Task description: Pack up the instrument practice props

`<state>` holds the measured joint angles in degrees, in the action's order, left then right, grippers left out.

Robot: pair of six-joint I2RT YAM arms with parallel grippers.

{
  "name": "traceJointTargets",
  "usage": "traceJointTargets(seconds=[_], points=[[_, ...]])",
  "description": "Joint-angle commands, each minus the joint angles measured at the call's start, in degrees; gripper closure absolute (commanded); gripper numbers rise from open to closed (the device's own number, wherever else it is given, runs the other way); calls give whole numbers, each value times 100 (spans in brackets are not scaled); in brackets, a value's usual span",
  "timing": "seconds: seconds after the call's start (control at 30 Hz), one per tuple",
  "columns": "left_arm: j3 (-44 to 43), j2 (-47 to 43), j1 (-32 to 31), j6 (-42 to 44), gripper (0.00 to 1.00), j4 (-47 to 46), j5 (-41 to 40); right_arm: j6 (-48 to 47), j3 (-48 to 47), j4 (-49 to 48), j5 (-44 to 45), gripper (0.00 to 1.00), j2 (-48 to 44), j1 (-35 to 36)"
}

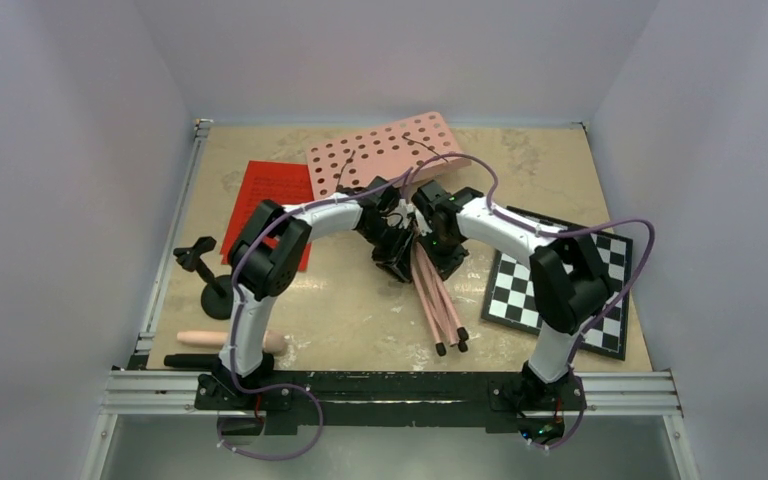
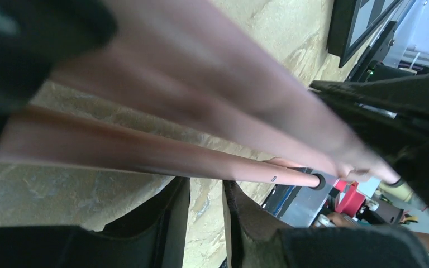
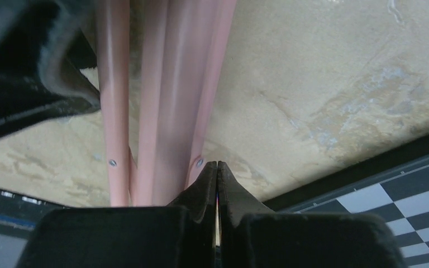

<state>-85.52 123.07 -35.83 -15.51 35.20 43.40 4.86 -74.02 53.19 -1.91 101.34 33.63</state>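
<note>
The pink music stand lies on the table with its perforated desk [image 1: 385,150] at the back and its folded tripod legs [image 1: 438,300] pointing toward me. Both grippers are over the stand's middle. My left gripper [image 1: 392,255] [image 2: 206,187] shows a narrow gap with only table seen through it, and a pink leg [image 2: 201,164] crosses just past its fingertips. My right gripper [image 1: 440,250] [image 3: 217,166] is shut on nothing, its tips just right of the pink legs [image 3: 167,100]. The red sheet-music pages [image 1: 272,195] lie at the back left. The black round base [image 1: 215,290], pink rod [image 1: 230,340] and black microphone [image 1: 185,360] lie at the near left.
A black-and-white checkerboard [image 1: 560,290] [image 3: 408,206] lies to the right of the tripod legs. White walls close in the table on three sides, and a metal rail [image 1: 390,392] runs along the near edge.
</note>
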Motion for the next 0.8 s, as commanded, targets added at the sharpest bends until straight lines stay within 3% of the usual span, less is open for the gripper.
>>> traceJointTargets(seconds=[0.0, 0.2, 0.37, 0.5, 0.6, 0.77], points=[[-221, 122, -110, -595, 67, -853, 425, 662, -67, -598, 337, 100, 324, 348], [357, -34, 283, -1196, 67, -1349, 911, 806, -160, -1060, -166, 100, 579, 368], [608, -144, 482, -1787, 66, -2185, 1323, 1324, -639, -1119, 615, 100, 806, 702], [652, -48, 477, -2312, 64, -2886, 1733, 1371, -937, -1223, 635, 100, 957, 982], [553, -194, 520, -1904, 64, -2519, 1752, 1070, -863, -1293, 743, 63, 864, 793], [373, -497, 739, -740, 63, -1270, 1325, -89, -686, -1349, 37, 38, 514, -120]])
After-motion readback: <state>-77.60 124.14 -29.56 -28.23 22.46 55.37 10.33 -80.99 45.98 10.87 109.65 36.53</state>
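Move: The folded legs of the music stand run between the two hands, about 4 cm to the left of the right hand and some 3 cm below it, level with it fore and aft. From the left hand the same legs lie about 4 cm to the right at about its own height. The stand's perforated desk is some 23 cm ahead of the left hand and 2 cm left. The chessboard's middle sits about 22 cm right of the right hand and 4 cm back. Sink the right gripper some 3 cm with its fingers shut, sliding it left against the right side of the legs and forward along them towards the stand's hub, about 6 cm in all. Near the end ease up and slightly back to the right, spreading the fingers to roughly half open. Keep the left gripper part-open on the legs' left side, tilting its wrist nearly 20 degrees as it gives a centimetre or so forward and left. ##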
